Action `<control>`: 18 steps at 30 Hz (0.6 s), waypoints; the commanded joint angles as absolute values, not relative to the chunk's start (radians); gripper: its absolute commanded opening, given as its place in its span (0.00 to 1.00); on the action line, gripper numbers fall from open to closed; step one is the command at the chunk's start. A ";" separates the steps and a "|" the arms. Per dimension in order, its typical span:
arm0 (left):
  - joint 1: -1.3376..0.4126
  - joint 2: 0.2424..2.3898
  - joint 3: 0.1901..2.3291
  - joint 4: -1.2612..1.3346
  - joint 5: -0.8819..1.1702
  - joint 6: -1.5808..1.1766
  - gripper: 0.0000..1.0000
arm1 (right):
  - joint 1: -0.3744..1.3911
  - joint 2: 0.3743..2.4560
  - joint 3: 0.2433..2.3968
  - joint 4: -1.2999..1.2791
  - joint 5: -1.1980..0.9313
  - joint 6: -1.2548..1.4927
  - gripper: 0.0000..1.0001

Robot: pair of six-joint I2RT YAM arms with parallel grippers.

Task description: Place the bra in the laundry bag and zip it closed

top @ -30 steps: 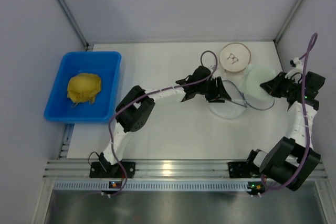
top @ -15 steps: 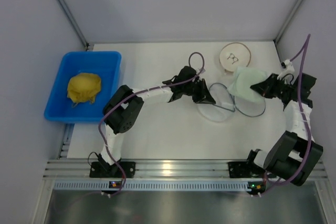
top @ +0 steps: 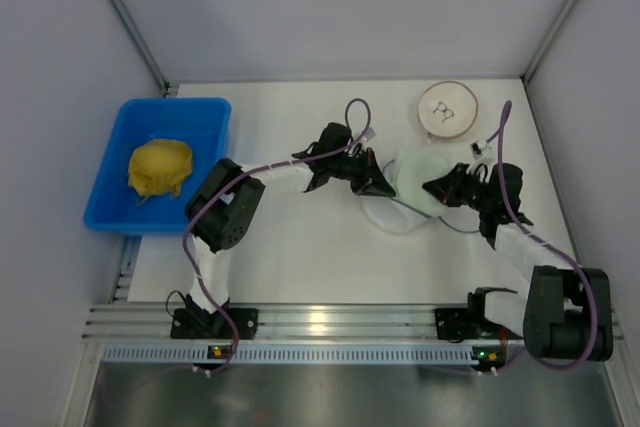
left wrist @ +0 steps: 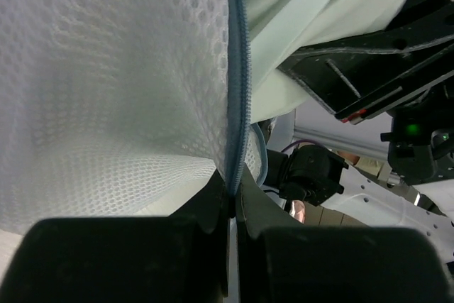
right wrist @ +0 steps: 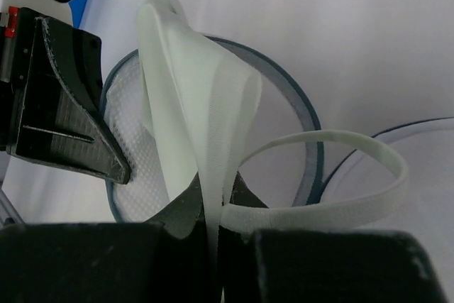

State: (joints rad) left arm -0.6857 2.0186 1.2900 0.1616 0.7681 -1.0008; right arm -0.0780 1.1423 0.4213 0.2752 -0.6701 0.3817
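Observation:
The laundry bag (top: pixel 398 215) lies mid-table, a white mesh pouch (left wrist: pixel 106 83) with a blue-grey zipper rim (left wrist: pixel 237 69). My left gripper (top: pixel 377 180) (left wrist: pixel 233 196) is shut on that rim, lifting one edge. The bra (top: pixel 415 169) is pale mint fabric (right wrist: pixel 191 97), and my right gripper (top: pixel 442 190) (right wrist: pixel 213 207) is shut on it. The bra hangs at the bag's open mouth (right wrist: pixel 131 140), with one strap (right wrist: pixel 333 175) looping to the right. The two grippers face each other closely over the bag.
A white disc with a tan rim (top: pixel 447 109) lies at the back right. At the far left stands a blue bin (top: pixel 114 209) holding a yellow cloth lump (top: pixel 160 167). Grey walls and metal posts enclose the table.
My left gripper has shut on the bag's rim and pulled it leftward. My right gripper has carried the bra from the right side in to the bag's opening.

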 commanded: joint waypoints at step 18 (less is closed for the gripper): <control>-0.643 2.000 1.345 0.123 0.844 -0.847 0.00 | 0.204 1.678 0.558 0.425 -0.882 0.433 0.00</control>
State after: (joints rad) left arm -0.6678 2.0380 1.2934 0.1772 0.8200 -0.9520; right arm 0.1654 1.6669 0.5175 0.4389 -0.8021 0.5220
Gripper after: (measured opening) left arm 0.037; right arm 0.054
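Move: The right hand holds the bra, with the open mouth of the laundry bag about 7 cm to its left, barely nearer the base and some 7 cm below. The bag's lid lies roughly 5 cm to the right of this hand, 3 cm back and 11 cm down; a round tray is some 20 cm farther out, 5 cm right and 11 cm down. The left hand already pinches the zipped rim, the mouth's middle about 2 cm to its right and 7 cm below. Keeping its pinch on the bra, the right hand carries it left and down into the bag's mouth, roughly 9 cm across and 8 cm lower, drawing back slightly as it goes. The wrist tips the fingers down some 20 degrees and swings counter-clockwise a little less. The left hand stays put, still gripping the zipped rim and holding the mouth up. ##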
